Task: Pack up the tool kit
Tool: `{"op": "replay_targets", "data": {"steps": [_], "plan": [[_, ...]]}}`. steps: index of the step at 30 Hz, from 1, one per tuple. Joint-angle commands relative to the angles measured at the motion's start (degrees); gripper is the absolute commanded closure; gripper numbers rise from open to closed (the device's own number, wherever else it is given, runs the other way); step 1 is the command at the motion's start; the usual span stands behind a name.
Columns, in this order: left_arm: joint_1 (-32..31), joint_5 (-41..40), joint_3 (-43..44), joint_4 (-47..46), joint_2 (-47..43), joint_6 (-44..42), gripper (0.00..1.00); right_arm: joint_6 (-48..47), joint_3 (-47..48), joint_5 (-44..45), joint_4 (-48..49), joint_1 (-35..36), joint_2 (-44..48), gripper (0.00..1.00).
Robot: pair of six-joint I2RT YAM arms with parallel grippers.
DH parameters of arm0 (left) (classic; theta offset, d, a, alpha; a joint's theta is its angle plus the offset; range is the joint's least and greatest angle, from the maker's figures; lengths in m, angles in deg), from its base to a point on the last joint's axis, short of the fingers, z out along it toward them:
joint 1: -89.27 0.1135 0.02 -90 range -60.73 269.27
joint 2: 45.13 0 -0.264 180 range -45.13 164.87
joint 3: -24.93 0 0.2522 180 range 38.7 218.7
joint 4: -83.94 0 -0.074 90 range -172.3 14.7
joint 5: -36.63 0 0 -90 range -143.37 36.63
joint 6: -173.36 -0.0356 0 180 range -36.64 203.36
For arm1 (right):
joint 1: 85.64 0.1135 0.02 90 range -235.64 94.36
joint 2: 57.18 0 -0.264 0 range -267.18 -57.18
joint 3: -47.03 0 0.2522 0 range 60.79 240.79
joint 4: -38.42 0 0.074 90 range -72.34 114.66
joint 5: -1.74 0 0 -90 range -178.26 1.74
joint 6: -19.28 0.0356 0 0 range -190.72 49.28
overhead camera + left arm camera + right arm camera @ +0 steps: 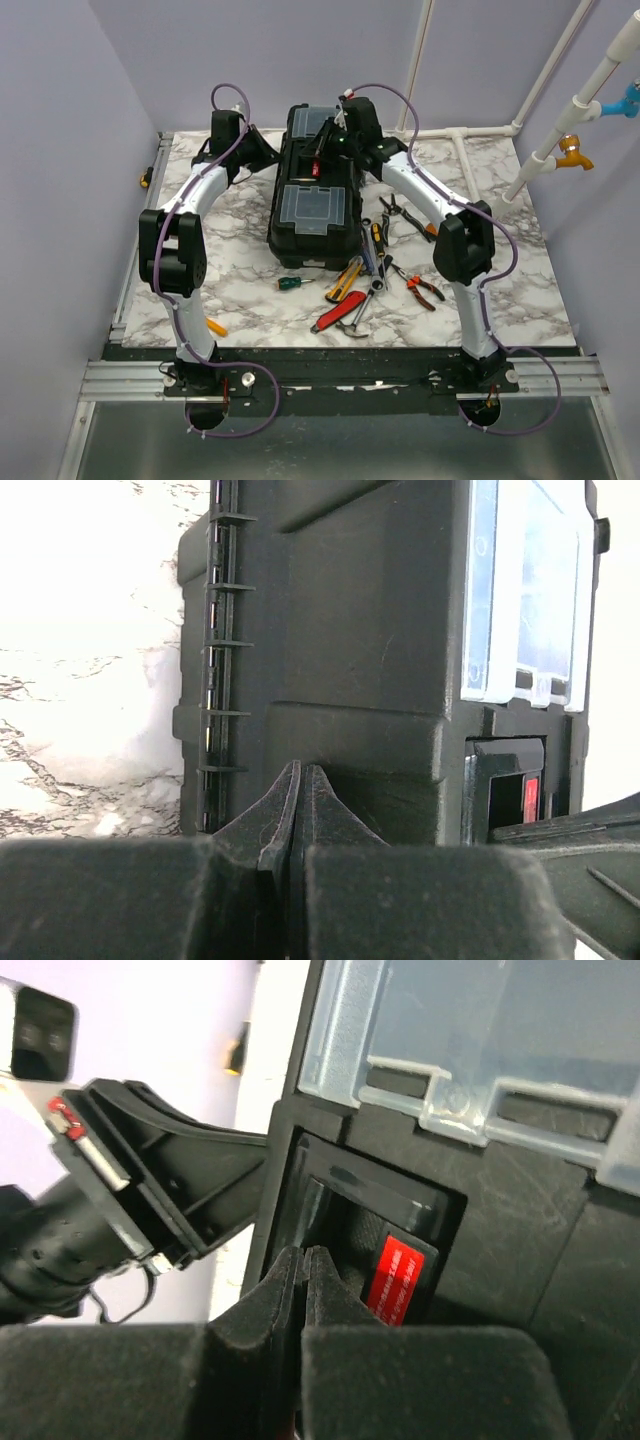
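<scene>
The tool kit's black toolbox (315, 235) lies closed in the middle of the marble table, with two grey translucent lid compartments (313, 205). My left gripper (301, 770) is shut and empty, its tips against the box's left side wall (350, 630) near the hinge ribs; in the top view the left gripper (270, 152) is at the box's far left side. My right gripper (304, 1253) is closed on the edge of the lid's handle recess beside a red label (398, 1278). From above, the right gripper (326, 148) is over the lid's far half.
Loose tools lie right of and in front of the box: a green screwdriver (292, 283), a yellow-handled tool (345, 280), a red-handled tool (335, 315), orange pliers (425, 290), black pliers (400, 212). An orange item (216, 327) lies by the left arm's base. White pipes (560, 130) stand at the back right.
</scene>
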Motion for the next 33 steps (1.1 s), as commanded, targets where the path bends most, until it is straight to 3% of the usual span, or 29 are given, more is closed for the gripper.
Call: {"op": "replay_targets", "data": {"steps": [1, 3, 6, 7, 8, 10, 11, 26, 30, 33], "plan": [[-5.12, 8.59, 2.25, -0.24, 0.73, 1.31, 1.0, 12.97, -7.94, -24.39, 18.61, 3.23, -4.43, 0.99], [-5.1, 8.64, 2.5, -0.04, 0.64, 1.25, 1.0, 14.13, -8.53, -25.8, 19.58, 2.81, -4.48, 0.99], [-5.08, 7.52, 2.45, 1.15, 0.04, 0.56, 1.0, 5.39, -1.61, -12.16, 2.44, 3.04, -3.45, 0.99], [-5.0, 7.51, 2.36, 1.08, -0.14, 0.42, 1.0, 3.9, -1.4, -8.8, 0.68, 3.06, -2.41, 0.92], [-4.95, 7.5, 2.35, 1.15, -0.32, 0.25, 1.0, 3.64, -2.54, -6.23, 0.77, 2.87, -0.81, 0.7], [-4.92, 7.44, 2.47, 1.56, -0.57, -0.03, 1.0, 4.03, -5.4, -2.95, 1.27, 2.78, 2.3, 0.08], [-4.8, 7.31, 2.56, 1.67, -0.67, -0.13, 1.0, 4.65, -6.9, -1.35, 1.44, 2.77, 3.54, 0.0], [0.01, 7.15, -2.23, 0.87, -6.78, -1.12, 0.98, 6.58, -18.82, 13.2, 7.58, 2.52, 19.78, 0.0], [0.76, 6.28, -2.77, 1.72, -9.46, -2.47, 0.98, 12.55, -26.68, 5.16, 14.84, -1.48, 24.68, 0.0], [0.96, 4.09, -4.16, 1.53, -12.52, -3.61, 0.96, 16.05, -37.86, -13.65, 39.24, -7.96, 26.3, 0.0]]}}
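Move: The tool case stands upright between the hands. Its handle recess lies about 8 cm right of the left gripper, 2 cm back and some 3 cm higher; the left fingertips are at the case's left wall. The right gripper's shut tips are at the recess, with the red label about 2 cm to their right and level with them. From the right gripper the far clear lid lies some 9 cm ahead and 2 cm right, the near clear lid 9 cm back and 1 cm right. Bring the shut left fingertips up the case's left wall, rising about 5 cm and pressing rightwards, then ease them off to the left and back. Slide the right tips left and back at the recess, open them wide and lift them out, then carry the open hand about 8 cm right and higher over the case, turning the wrist some 20 degrees clockwise. ##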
